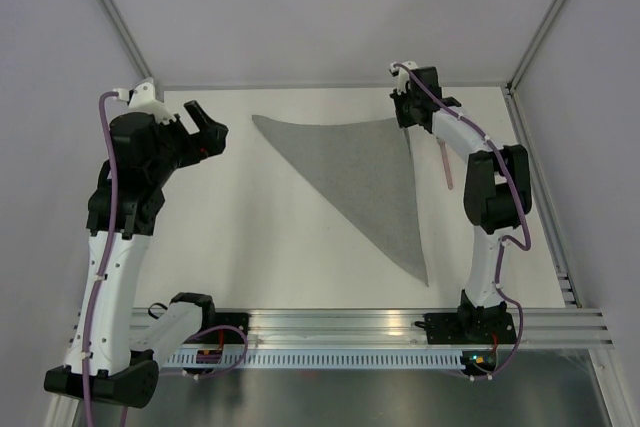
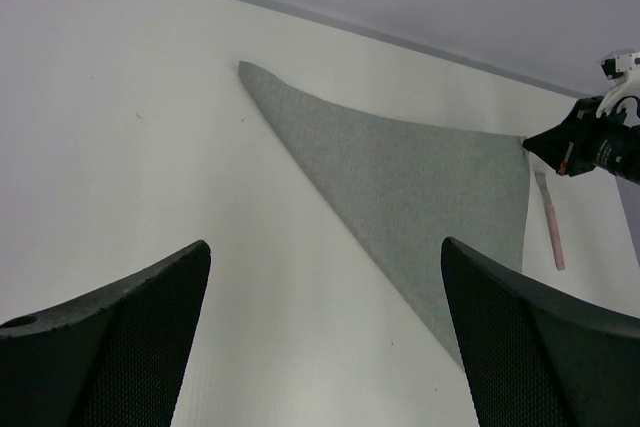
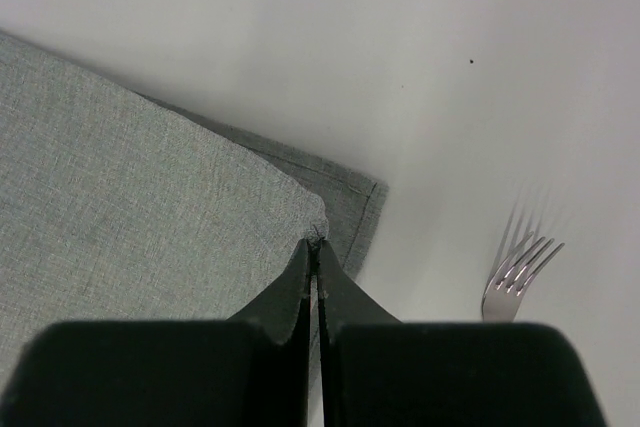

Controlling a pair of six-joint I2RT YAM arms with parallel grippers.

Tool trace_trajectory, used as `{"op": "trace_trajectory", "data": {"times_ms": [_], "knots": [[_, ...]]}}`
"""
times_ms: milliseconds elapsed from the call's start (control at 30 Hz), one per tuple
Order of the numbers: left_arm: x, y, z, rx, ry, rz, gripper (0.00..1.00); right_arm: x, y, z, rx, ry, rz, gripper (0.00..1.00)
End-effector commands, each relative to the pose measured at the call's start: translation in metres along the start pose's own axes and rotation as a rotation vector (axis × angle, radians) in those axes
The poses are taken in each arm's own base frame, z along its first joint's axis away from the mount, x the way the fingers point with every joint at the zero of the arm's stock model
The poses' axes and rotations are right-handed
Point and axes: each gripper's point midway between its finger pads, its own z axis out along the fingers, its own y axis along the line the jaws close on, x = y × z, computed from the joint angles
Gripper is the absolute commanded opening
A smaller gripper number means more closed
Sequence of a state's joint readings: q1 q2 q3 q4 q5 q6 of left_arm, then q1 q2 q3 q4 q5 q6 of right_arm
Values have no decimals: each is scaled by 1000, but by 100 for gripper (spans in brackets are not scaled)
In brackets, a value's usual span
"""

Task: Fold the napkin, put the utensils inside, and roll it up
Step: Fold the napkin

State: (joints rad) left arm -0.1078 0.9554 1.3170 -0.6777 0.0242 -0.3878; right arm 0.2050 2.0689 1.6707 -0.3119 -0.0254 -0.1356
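Note:
The grey napkin [image 1: 360, 177] lies folded into a triangle on the white table, one point at the far left, one at the near right. My right gripper [image 1: 404, 115] is shut on its far right corner, pinching the top layer [image 3: 200, 217] just over the lower layer's corner [image 3: 358, 209]. A fork with a pale-pink handle [image 1: 446, 165] lies right of the napkin; its silver tines [image 3: 520, 269] show in the right wrist view. My left gripper [image 1: 205, 127] is open and empty, raised left of the napkin [image 2: 400, 187]. Any other utensil is out of view.
A raised rim runs along the table's far edge [image 1: 330, 86] and right side [image 1: 535, 187]. A metal rail [image 1: 400, 325] with the arm bases crosses the near edge. The right gripper [image 2: 560, 147] and fork [image 2: 550, 222] show in the left wrist view.

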Motion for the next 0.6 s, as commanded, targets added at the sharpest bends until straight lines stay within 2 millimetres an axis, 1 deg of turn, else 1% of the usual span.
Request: {"op": "trace_trajectory", "data": {"times_ms": [0, 267, 333, 367, 567], "knots": [[-1, -6, 3, 30, -4, -50, 100, -4, -6, 6, 17, -4, 6, 0], [8, -3, 7, 24, 10, -47, 100, 6, -9, 23, 25, 16, 11, 0], [10, -2, 8, 21, 13, -48, 100, 10, -15, 26, 47, 25, 16, 0], [11, -1, 9, 19, 15, -46, 100, 14, -15, 30, 49, 34, 18, 0], [17, 1, 11, 19, 25, -47, 100, 22, -22, 38, 71, 50, 20, 0]]}}
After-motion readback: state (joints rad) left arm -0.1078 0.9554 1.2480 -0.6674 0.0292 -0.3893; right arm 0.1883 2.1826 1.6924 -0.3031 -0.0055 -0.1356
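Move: The napkin's far-right corner, the lower layer still lying on the table, is about 3 cm ahead, 3 cm right of and some 7 cm below the right hand, which already holds the folded-over corner shut in its fingers. At that same table height, the fork's middle is roughly 6 cm back and 10 cm right, and the far-left corner is 5 cm ahead and 42 cm left. From the left hand the far-right corner is about 28 cm ahead, 47 cm right and 31 cm below. The folded-over corner of the napkin, still pinched in the right fingers, is lowered about 5 cm, nearly straight down towards the far-right corner beneath, easing about 1 cm to the right near the end. The right wrist tips some 5 degrees further down and its fingers stay shut. The empty left hand sinks about 3 cm, wide open. ##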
